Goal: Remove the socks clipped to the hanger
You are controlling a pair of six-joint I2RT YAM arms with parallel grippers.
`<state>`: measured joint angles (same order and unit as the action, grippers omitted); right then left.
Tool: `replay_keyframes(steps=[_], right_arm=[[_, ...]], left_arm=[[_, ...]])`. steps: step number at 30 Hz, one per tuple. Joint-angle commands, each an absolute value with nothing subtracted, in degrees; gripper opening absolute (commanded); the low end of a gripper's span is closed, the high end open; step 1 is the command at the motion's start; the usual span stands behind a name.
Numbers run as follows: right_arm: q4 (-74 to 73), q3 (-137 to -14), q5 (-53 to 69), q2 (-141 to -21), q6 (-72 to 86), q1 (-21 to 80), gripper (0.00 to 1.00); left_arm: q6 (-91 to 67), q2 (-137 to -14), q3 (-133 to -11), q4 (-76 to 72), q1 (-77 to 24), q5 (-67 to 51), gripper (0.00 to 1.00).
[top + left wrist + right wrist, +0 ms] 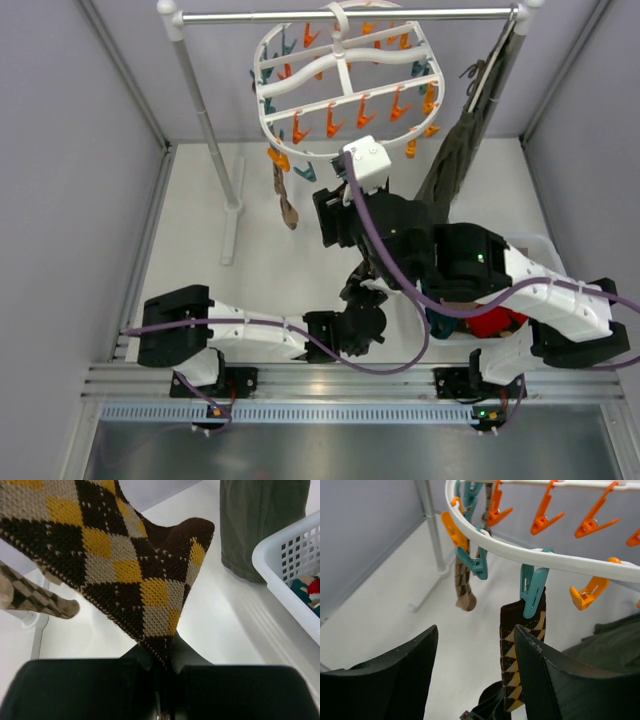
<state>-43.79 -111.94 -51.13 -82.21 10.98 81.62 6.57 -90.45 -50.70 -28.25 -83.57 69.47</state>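
Note:
The white oval hanger (340, 85) with orange and teal clips hangs from the rail; its rim (570, 560) crosses the right wrist view. A brown, yellow and tan argyle sock (520, 645) hangs from a teal clip (532, 587). Its lower end (120, 565) is pinched in my left gripper (167, 662), which is shut on it. My right gripper (476, 630) is open just below the rim, and the sock hangs partly hidden behind its right finger (555, 680). A second checked tan sock (465, 582) (286, 200) hangs further left.
A long olive garment (455, 160) hangs at the rail's right end. A white basket (287, 575) with red and teal clothes (490, 322) stands at the near right. The rail's white post (215, 135) and its foot stand at the left. Grey walls close in both sides.

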Motion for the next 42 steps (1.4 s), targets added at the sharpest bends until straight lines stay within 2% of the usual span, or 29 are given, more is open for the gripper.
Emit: replay_keyframes(steps=[1,7,24,28,34,37,42], right_arm=[[-47.02,-115.05,-63.0,-84.19,9.84,82.27,0.58],[-48.08,-117.07,-69.86,-87.36,9.32,79.98,0.55],[-47.03,-118.83,-71.89,-94.57,6.33,70.93,0.58],[-44.22,-118.04,-73.91,-95.62,4.93,70.49,0.59],[-32.02,-109.09,-75.76,-92.2,0.53,67.33,0.58],[-26.55,-105.65,-76.02,-91.49,-3.51,66.88,0.52],[-23.21,-105.91,-76.2,-92.11,-6.85,67.24,0.31]], left_arm=[[8.61,-93.33,-54.92,-29.36,-84.72,71.01,0.0],[9.32,-96.06,-57.65,-29.44,-85.25,70.84,0.0],[12.39,-100.28,-63.45,-29.62,-85.43,68.65,0.0],[12.57,-100.37,-64.42,-29.62,-85.43,67.94,0.0],[12.04,-98.97,-64.6,-29.62,-86.13,66.18,0.0],[11.69,-98.79,-64.51,-29.62,-86.31,65.74,0.0],[10.72,-98.97,-64.25,-29.53,-86.22,65.3,0.0]])
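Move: The teal clip holding the checked sock on the hanger's near rim lies about 12 cm ahead of the right hand, 5 cm to its right and 5 cm lower. On the same rim, a bare teal clip sits some 7 cm to the left of it and an orange clip about 6 cm to its right. The left hand has the sock's lower end; from this hand that same sock clip is roughly 9 cm ahead, 5 cm left and 20 cm up. The right hand reaches about 12 cm forward to the teal sock clip, going some 5 cm right and 6 cm down as well and swinging about 35 degrees clockwise with a sideways roll, its half-open fingers passing in under the white rim and only at the end closing partway on the clip. Meanwhile the left hand, still pinching the sock's lower end in shut fingers, carries it about 6.5 cm to the right, away from beneath the clip and towards the basket, turning only slightly. ##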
